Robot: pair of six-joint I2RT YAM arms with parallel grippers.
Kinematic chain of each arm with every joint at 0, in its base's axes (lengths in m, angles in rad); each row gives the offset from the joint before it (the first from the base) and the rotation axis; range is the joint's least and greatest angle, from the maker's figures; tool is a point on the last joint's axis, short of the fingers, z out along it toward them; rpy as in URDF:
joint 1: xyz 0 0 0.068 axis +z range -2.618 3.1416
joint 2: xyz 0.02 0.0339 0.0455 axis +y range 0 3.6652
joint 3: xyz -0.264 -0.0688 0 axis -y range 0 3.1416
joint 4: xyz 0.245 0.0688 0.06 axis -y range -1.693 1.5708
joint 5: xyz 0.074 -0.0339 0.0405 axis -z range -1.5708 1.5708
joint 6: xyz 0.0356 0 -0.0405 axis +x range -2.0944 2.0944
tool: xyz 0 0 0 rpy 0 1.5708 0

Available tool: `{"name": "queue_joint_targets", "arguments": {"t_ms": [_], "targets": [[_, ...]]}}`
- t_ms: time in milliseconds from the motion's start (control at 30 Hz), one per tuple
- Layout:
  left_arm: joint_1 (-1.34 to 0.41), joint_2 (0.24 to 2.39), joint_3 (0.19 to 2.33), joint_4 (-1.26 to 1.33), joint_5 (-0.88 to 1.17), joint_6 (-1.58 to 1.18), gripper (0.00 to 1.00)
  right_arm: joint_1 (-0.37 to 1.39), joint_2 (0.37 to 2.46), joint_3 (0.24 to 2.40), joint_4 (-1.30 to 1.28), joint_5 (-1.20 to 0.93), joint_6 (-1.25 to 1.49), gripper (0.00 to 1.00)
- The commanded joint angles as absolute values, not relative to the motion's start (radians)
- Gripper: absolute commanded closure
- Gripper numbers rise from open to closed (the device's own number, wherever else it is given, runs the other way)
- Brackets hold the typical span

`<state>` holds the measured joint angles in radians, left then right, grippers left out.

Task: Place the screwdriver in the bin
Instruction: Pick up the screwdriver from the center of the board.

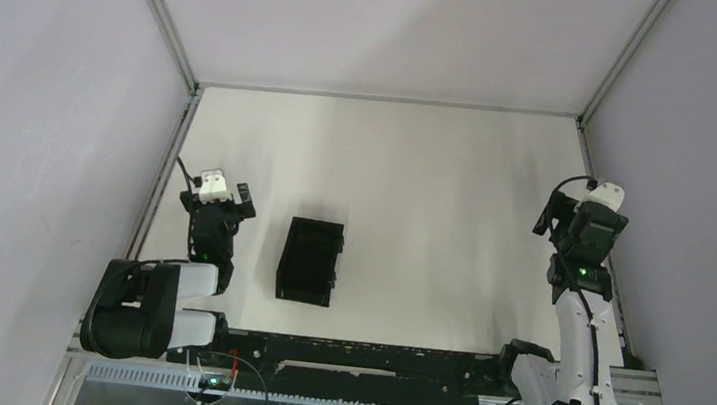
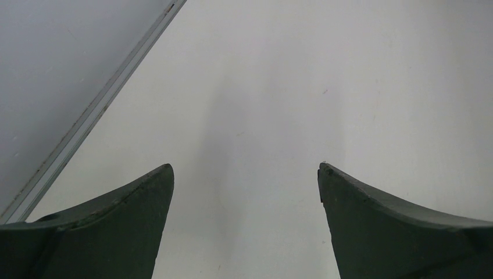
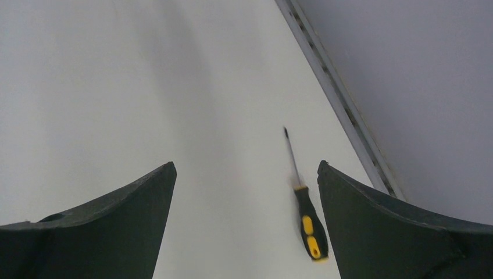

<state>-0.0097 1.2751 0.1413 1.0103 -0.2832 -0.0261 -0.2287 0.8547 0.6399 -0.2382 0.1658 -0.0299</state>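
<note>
The screwdriver point(image 3: 308, 222), with a yellow-and-black handle and a thin dark shaft, lies on the white table in the right wrist view, its tip pointing away. My right gripper point(image 3: 245, 165) hangs open above it; the handle lies just inside the right finger point(image 3: 378, 232) without touching it. In the top view the right gripper point(image 1: 584, 221) stands near the right wall and hides the screwdriver. The black bin point(image 1: 286, 255) sits left of centre with its open top up. My left gripper point(image 1: 217, 204) is open just left of the bin, with bare table between its fingers point(image 2: 116, 226).
An aluminium rail point(image 3: 343, 104) and the grey right wall run close beside the screwdriver. Another rail point(image 2: 99, 104) and the left wall border the left gripper. A black bar point(image 1: 358, 355) crosses the near edge between the arm bases.
</note>
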Motion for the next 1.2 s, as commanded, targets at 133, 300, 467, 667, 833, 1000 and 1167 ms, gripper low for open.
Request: {"name": "queue_joint_targets", "arguments": {"t_ms": [133, 300, 467, 667, 833, 1000, 1167], "targets": [[-0.003, 1.255, 0.193, 1.051, -0.282, -0.013, 0.02, -0.317, 0.866, 0.687, -0.465, 0.231, 0.019, 0.01], [-0.003, 1.256, 0.192, 1.051, -0.281, -0.012, 0.02, -0.366, 0.923, 0.687, -0.500, 0.259, 0.009, 0.02], [-0.003, 1.256, 0.193, 1.051, -0.281, -0.013, 0.02, -0.414, 0.979, 0.689, -0.484, 0.256, 0.019, 0.03], [-0.003, 1.256, 0.193, 1.052, -0.281, -0.014, 0.02, -0.451, 1.075, 0.690, -0.471, 0.253, 0.037, 0.07], [-0.003, 1.256, 0.192, 1.051, -0.281, -0.013, 0.02, -0.461, 1.148, 0.684, -0.444, 0.251, 0.038, 0.12], [-0.003, 1.256, 0.192, 1.051, -0.281, -0.013, 0.02, -0.469, 1.220, 0.693, -0.421, 0.249, 0.030, 0.20], [-0.003, 1.256, 0.192, 1.051, -0.282, -0.012, 0.02, -0.476, 1.298, 0.727, -0.426, 0.241, 0.021, 0.26]]}}
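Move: The screwdriver lies on the table with its tip pointing forward. Its middle is about 17 cm below the right hand, some 7 cm to its right and 2 cm back; the handle, nearest the base, is about 7 cm back and 6 cm right. The side rail runs about 10 cm right of the screwdriver, while the bin stands roughly 52 cm left of the right hand and 6 cm back. From the left hand, the screwdriver is about 77 cm right, 7 cm back and 9 cm below. Towards the screwdriver's handle, the right hand sinks about 13 cm, first also drawing back and to the right, then dropping almost straight. Its fingers tip some 30 degrees further down and swing clockwise, narrowing from wide open to about three quarters, but still stop short of touching the handle. ##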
